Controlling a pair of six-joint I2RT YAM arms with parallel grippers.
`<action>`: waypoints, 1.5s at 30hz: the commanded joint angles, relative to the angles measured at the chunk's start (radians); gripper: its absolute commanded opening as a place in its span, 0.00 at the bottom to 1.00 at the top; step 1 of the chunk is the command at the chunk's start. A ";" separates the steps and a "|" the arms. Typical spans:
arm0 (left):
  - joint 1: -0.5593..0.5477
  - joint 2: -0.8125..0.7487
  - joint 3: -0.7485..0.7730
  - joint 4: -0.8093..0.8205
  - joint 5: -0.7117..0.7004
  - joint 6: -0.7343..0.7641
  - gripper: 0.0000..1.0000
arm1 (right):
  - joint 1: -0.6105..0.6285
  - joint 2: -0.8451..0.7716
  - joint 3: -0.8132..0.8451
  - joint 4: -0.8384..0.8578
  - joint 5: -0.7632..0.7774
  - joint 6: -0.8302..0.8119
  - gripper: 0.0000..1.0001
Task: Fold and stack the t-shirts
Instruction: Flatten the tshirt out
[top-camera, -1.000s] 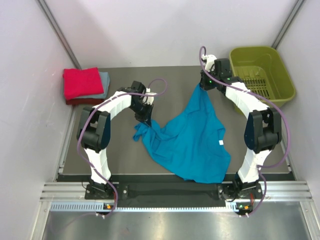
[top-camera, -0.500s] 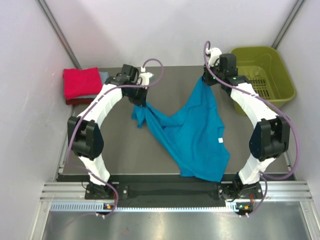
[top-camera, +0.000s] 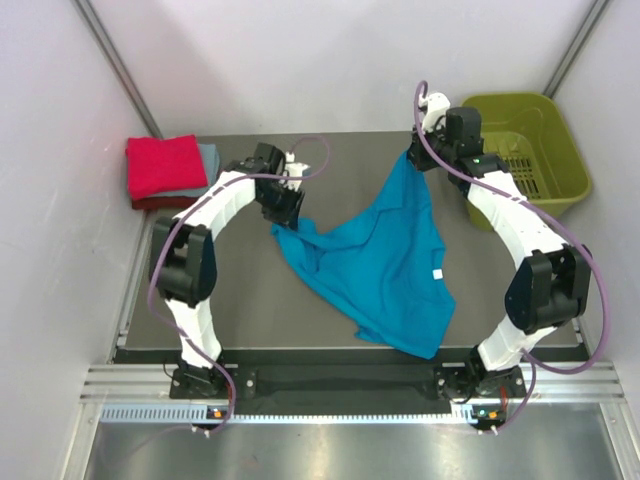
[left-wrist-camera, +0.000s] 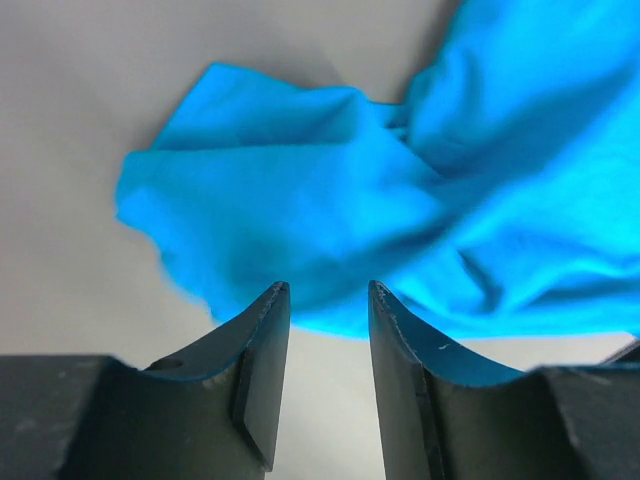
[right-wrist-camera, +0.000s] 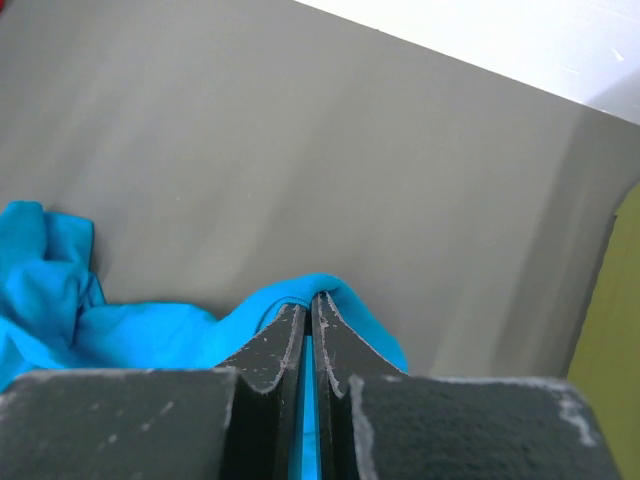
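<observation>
The teal-blue t-shirt (top-camera: 385, 265) lies spread and rumpled across the middle of the table. Its far corner is lifted by my right gripper (top-camera: 416, 160), which is shut on a fold of the cloth (right-wrist-camera: 150, 325); the jaws (right-wrist-camera: 308, 298) pinch it tight. My left gripper (top-camera: 287, 212) hovers just over the shirt's left corner (left-wrist-camera: 330, 200) and stands open (left-wrist-camera: 322, 288), with blue cloth showing between its fingertips. A folded red t-shirt (top-camera: 165, 165) rests on a folded pale grey-blue one (top-camera: 210, 160) at the far left.
An olive-green plastic basket (top-camera: 520, 140) stands at the far right corner, close behind the right arm. White walls close in the table (top-camera: 250, 300) on the left, right and back.
My left gripper has opened and let go of the shirt's left corner, which now lies on the table. My right gripper has drawn its corner slightly farther back and right.
</observation>
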 joint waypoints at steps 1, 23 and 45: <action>0.005 0.056 0.054 0.014 -0.013 -0.054 0.43 | 0.014 -0.013 0.013 0.040 -0.018 0.010 0.00; 0.053 -0.212 -0.304 0.202 -0.199 0.128 0.42 | 0.014 -0.003 -0.005 0.053 -0.028 0.024 0.00; 0.106 -0.031 -0.314 0.459 -0.165 0.167 0.40 | 0.045 -0.005 0.010 0.034 0.012 -0.024 0.00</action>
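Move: The blue t-shirt's left end lies about 8 cm below the open left hand, some 3 cm ahead and 4 cm to its left. From that hand, the folded shirt stack is roughly 16 cm ahead and 29 cm left, while the white tag is about 11 cm back and 33 cm right. The right hand holds the shirt's far corner; the left end lies some 29 cm left, 10 cm back and 22 cm below it. The right fingers keep their pinch on the raised far corner, sinking about 2 cm. The open left hand dips, then lifts over to the left while drawing slightly back, and finally drops and reaches forward to the shirt's left edge, ending about 8 cm left and 7 cm lower. Its wrist tilts some 15 degrees, swinging the fingertips left and forward; its right-hand finger comes right beside the cloth. ##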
